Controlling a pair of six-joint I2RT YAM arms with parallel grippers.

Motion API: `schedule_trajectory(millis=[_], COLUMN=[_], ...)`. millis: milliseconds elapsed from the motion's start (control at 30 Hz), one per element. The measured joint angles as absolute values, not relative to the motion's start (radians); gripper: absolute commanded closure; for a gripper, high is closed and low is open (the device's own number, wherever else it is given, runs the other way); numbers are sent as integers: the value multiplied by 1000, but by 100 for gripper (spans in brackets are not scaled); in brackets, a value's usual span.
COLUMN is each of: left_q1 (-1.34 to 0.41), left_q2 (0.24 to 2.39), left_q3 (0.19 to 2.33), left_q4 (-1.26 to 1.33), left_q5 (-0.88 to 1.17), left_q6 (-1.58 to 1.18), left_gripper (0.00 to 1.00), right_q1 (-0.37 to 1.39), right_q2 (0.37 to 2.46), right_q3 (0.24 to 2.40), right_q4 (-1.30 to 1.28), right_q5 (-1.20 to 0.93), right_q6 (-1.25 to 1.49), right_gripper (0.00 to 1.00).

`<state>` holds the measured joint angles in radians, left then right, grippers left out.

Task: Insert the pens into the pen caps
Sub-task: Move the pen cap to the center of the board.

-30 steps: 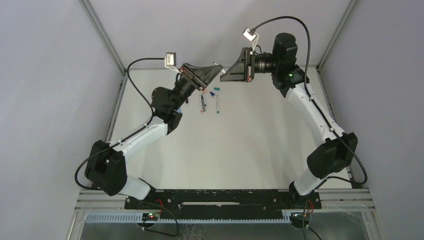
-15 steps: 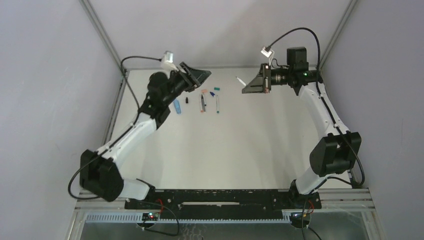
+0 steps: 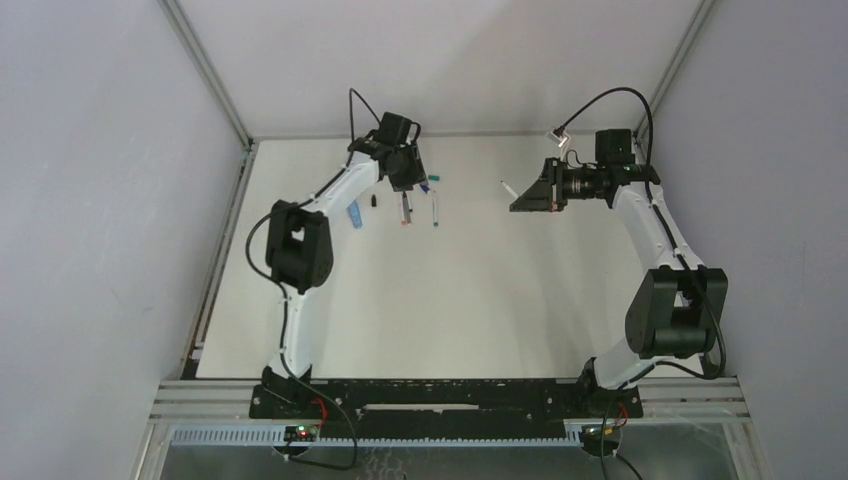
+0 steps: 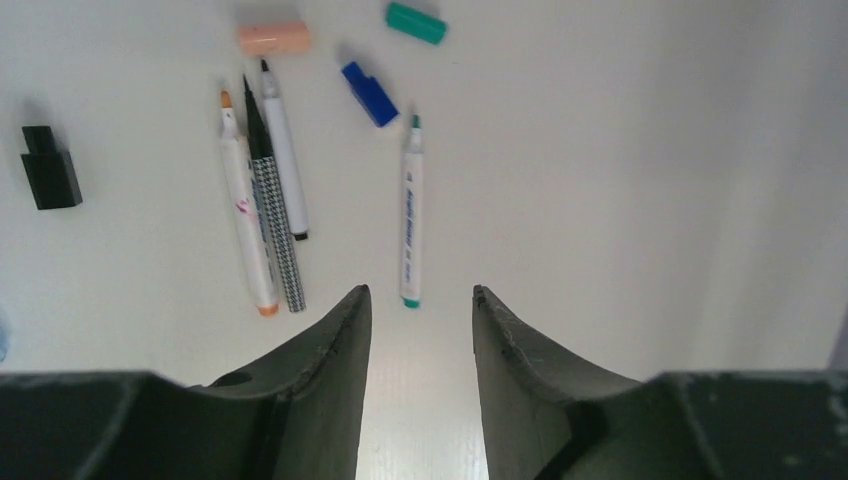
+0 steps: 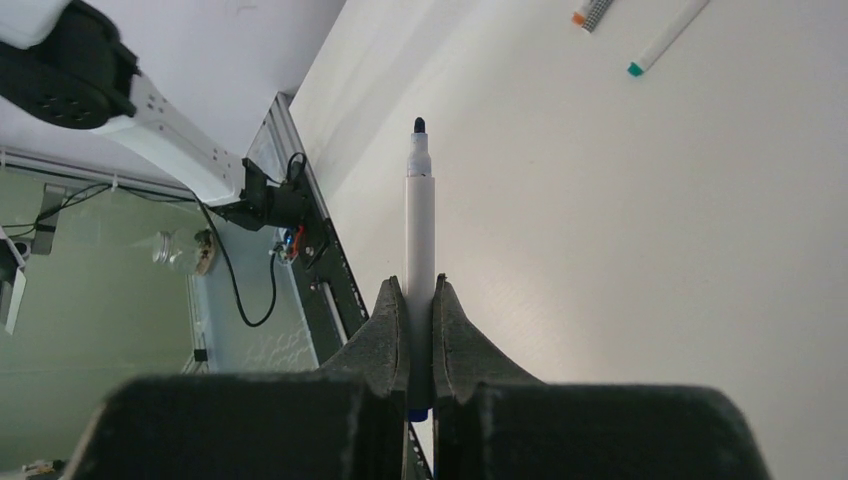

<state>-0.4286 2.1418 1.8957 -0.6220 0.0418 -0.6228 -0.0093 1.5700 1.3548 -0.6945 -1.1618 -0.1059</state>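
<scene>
In the left wrist view, three pens lie side by side: white with an orange tip (image 4: 245,205), black-and-white checked (image 4: 272,205) and white with a black tip (image 4: 284,155). A white pen with teal ends (image 4: 411,215) lies apart to their right. Beyond them lie a salmon-pink cap (image 4: 274,38), a teal cap and a blue cap, and left of the pens a black cap (image 4: 50,168). My left gripper (image 4: 420,292) is open and empty above the pens' far ends. My right gripper (image 5: 420,285) is shut on a white pen with a blue tip (image 5: 420,220) and holds it in the air at the right (image 3: 530,196).
A thicker light-blue pen (image 3: 354,213) lies on the white table left of the black cap (image 3: 374,200). Metal frame posts and grey walls bound the table on three sides. The base rail (image 3: 440,395) runs along the near edge.
My left arm has come down and its gripper now points down over the pens. My right gripper has moved right and a little nearer with its pen.
</scene>
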Motion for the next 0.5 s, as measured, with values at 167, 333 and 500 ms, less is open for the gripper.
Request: schedule_trajectory(millis=[167, 333, 500], left_q1=[-415, -382, -352], left_q2=[2308, 2380, 2431], left_q3=[2085, 2128, 2164], left_q4=[-710, -700, -662], left_q5=[29, 61, 87], left_q6=[-650, -723, -788], left_gripper=[53, 55, 56], right_q1=[-38, -46, -52], right_q2=[1570, 1570, 1571], right_q3=[1349, 1341, 1341], right_q4=[-680, -669, -660], right_q5=[-1172, -1183, -1195], right_q6=[-107, -106, -102], right_gripper=[100, 100, 100])
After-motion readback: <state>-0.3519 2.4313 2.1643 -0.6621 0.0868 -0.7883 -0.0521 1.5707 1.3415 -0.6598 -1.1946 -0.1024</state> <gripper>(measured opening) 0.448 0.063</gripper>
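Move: The blue pen cap lies about 8 cm ahead of the left hand, 4 cm to its right and 11 cm below. The salmon cap is some 5 cm left of it and 3 cm farther out, the green cap 2 cm right and 3 cm farther out; the green pen lies about 7 cm nearer and 3 cm to its right. From the right hand, the blue cap is roughly 22 cm ahead, 16 cm left and 24 cm below. The left hand sinks and reaches forward, about 6 cm each, towards the blue cap, turning some 10 degrees counter-clockwise, fingers open. ##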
